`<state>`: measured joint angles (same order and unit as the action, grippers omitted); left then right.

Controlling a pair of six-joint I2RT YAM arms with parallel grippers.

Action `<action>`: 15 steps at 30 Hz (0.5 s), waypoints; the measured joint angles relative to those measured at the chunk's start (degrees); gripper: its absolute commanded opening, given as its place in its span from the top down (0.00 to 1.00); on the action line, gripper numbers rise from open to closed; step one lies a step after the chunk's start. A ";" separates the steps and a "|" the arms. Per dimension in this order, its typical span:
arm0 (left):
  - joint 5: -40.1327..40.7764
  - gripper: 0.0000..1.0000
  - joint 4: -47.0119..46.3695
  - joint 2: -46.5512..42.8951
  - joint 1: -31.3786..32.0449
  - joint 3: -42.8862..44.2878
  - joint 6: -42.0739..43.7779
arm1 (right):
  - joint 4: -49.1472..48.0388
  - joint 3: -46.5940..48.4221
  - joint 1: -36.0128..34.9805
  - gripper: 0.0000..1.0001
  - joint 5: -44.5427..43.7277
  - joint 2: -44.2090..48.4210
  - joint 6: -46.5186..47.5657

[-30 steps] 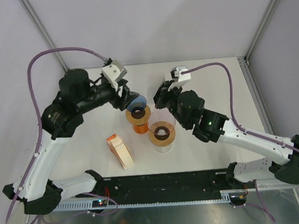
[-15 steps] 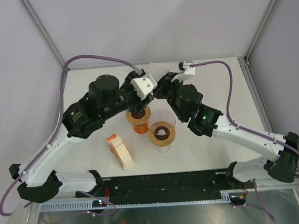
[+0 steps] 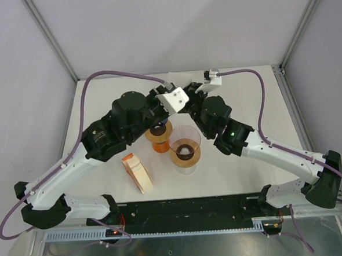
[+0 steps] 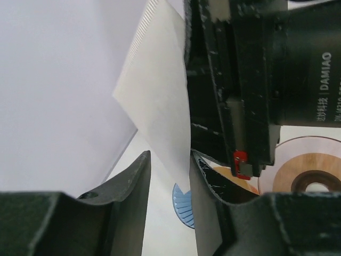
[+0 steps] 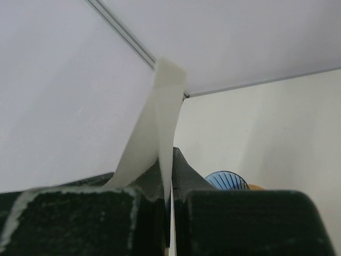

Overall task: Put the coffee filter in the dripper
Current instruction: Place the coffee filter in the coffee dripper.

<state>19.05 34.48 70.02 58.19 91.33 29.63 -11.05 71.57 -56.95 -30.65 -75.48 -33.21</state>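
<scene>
The white paper coffee filter (image 5: 160, 114) stands upright, pinched at its lower edge by my right gripper (image 5: 171, 160), which is shut on it. In the top view the filter (image 3: 181, 77) is held above the table's far middle. My left gripper (image 4: 169, 157) has come up against it: its two fingers stand apart with the filter (image 4: 160, 90) between them, resting against the right-hand finger. The blue ribbed dripper (image 4: 184, 205) sits below, on an orange stand (image 3: 160, 139), and my left arm mostly hides it in the top view.
A clear glass cup with an orange ring (image 3: 185, 150) stands just right of the orange stand. An orange-and-white filter holder (image 3: 137, 172) lies nearer the front. Grey walls and a metal frame post (image 5: 122, 32) close the back.
My left arm swung right, from over the dripper to the filter, and its jaws narrowed around the paper. The right arm shifted slightly up and left at first, then kept still, holding the filter.
</scene>
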 measured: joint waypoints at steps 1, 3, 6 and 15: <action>0.98 0.60 -0.61 0.00 0.48 -0.81 0.48 | -0.02 0.00 0.09 1.00 0.13 0.00 -0.17; 3.43 0.61 -1.90 0.04 1.46 -2.47 2.01 | 0.09 -0.02 0.44 1.00 0.33 0.00 -0.52; 5.99 0.72 -3.52 0.22 2.38 -4.66 3.87 | -0.02 -0.02 0.83 1.00 1.05 -0.07 -1.29; 10.69 1.00 -5.99 0.63 2.82 -5.09 5.99 | 0.39 -1.07 1.25 1.00 2.32 -0.13 -2.29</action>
<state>29.74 28.49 70.65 61.01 86.24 35.62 -10.66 70.50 -55.70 -28.34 -75.61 -35.51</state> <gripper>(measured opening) 0.012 0.009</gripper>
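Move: The coffee filter, gripped in the right hand, stands between the two grippers: its middle is about 3 cm ahead of the left hand, 1 cm to the right and 4 cm higher, with its lower edge already between the open left fingers. From the right hand its middle lies some 2 cm ahead, 3 cm left and 3 cm up. The blue dripper is about 4 cm ahead, 6 cm left and 25 cm below the left hand; the pink dripper is roughly 7 cm back, 4 cm right and 25 cm below it. With its fingers part open about the filter's lower edge, the left hand dips some 2 cm, then shuts them fully to pinch the paper as it comes back up about 1 cm, easing forward about 1.5 cm along the way and turning slightly counter-clockwise with its tips lifting. The right hand keeps its closed grip on the filter and holds nearly still beside it, only sinking about 1 cm at the very end. ##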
